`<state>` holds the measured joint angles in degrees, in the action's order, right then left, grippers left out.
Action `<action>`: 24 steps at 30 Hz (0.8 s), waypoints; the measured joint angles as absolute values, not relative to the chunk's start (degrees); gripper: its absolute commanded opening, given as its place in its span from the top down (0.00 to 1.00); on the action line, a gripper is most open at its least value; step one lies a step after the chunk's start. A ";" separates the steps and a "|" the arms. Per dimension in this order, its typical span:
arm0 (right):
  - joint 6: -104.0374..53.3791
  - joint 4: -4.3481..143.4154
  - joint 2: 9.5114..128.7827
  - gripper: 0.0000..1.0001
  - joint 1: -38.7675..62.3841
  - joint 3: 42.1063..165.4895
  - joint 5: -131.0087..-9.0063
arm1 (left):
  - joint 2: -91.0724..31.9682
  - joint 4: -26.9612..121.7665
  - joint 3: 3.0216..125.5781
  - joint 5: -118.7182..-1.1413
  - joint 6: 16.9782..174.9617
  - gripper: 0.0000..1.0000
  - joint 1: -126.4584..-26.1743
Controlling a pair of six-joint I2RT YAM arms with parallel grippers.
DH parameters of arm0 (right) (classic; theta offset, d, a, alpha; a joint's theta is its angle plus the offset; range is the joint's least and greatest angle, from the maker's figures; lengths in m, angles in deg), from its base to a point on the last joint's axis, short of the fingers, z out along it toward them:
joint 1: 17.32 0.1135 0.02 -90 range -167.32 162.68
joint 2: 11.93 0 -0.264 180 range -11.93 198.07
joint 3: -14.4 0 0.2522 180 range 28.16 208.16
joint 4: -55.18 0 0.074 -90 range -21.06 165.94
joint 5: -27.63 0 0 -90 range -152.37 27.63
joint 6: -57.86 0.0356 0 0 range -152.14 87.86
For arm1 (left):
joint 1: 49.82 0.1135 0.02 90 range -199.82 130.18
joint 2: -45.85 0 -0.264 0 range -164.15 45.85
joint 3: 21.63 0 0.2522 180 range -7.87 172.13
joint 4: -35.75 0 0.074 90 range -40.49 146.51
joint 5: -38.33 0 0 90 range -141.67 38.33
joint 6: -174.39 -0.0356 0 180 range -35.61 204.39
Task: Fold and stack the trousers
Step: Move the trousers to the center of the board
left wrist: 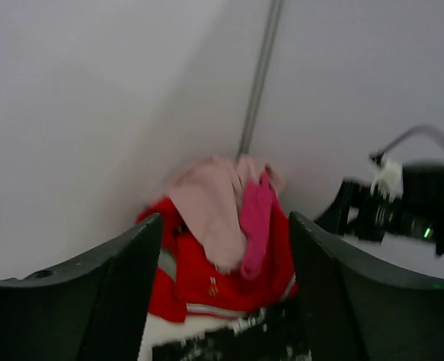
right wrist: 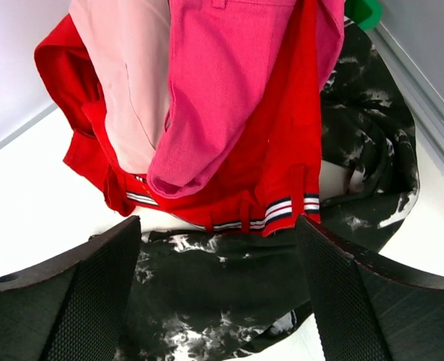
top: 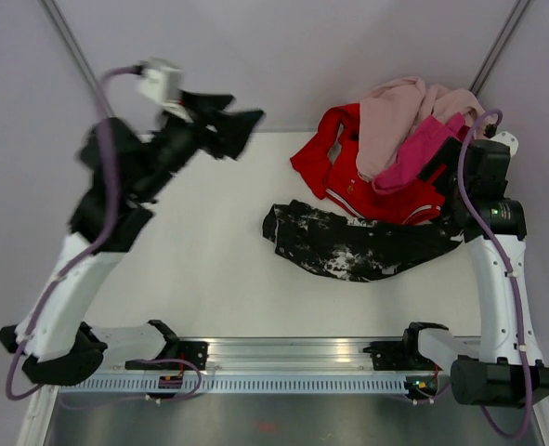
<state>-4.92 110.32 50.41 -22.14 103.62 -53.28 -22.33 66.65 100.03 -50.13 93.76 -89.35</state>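
The trousers (top: pixel 348 243), black with white blotches, lie in a crumpled band across the right half of the table. Their far edge runs under a red garment (top: pixel 344 181). My right gripper (right wrist: pixel 218 229) hangs open well above the trousers (right wrist: pixel 229 301), its jaws wide apart and nothing between them. My right arm (top: pixel 486 177) stands at the band's right end. My left gripper (top: pixel 240 109) is raised high over the far left of the table, open and empty. Between its fingers in the left wrist view, the trousers (left wrist: pixel 229 342) show far off.
A red garment with white trim (right wrist: pixel 282 150) lies at the back right, with pink clothes (top: pixel 409 121) piled on it. Bare white table (top: pixel 200 242) spreads on the left and middle. Grey walls and two slanted poles (top: pixel 70 42) bound the far side. A rail (top: pixel 293 358) runs along the near edge.
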 measured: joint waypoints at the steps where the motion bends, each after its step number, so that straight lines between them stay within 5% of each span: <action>1: -4.90 110.56 50.39 0.09 -22.14 103.52 -53.26 | -23.66 66.96 94.59 -53.65 94.70 0.14 -89.63; 5: -4.83 110.96 48.10 0.09 -22.14 100.67 -53.28 | -32.51 67.37 76.38 -59.33 97.45 0.01 -92.49; 8: -4.86 111.92 45.71 0.08 -22.14 96.35 -53.26 | -39.81 71.44 68.27 -58.59 99.77 0.00 -95.14; 20: -4.86 112.82 43.59 0.08 -22.14 89.59 -53.33 | -58.20 76.66 70.50 -47.20 112.79 0.00 -95.90; 23: -4.86 112.55 43.62 0.08 -22.14 89.13 -53.28 | -61.54 77.10 70.30 -46.67 115.66 0.09 -95.95; 24: -4.86 112.36 43.62 0.08 -22.14 88.89 -53.28 | -62.37 77.30 70.24 -46.26 116.57 0.26 -96.01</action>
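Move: The left end of the trousers lies nearly 60 cm below the left hand, about 6 cm ahead and 11 cm to its right. The red garment's middle is some 22 cm ahead and 30 cm right of that hand, the magenta trousers 24 cm ahead and 42 cm right. From the right hand, the trousers' right end lies 6 cm back, level sideways and 28 cm down; their left end is 35 cm left and 1 cm back. Plunge the empty left gripper about 55 cm down onto the left end of the trousers, going some 12 cm right and 6 cm forward on the way; open it wide early and tip the fingers down by about 70 degrees. Ease the open right gripper down and slightly back towards the trousers' right end, tipping it a little. ##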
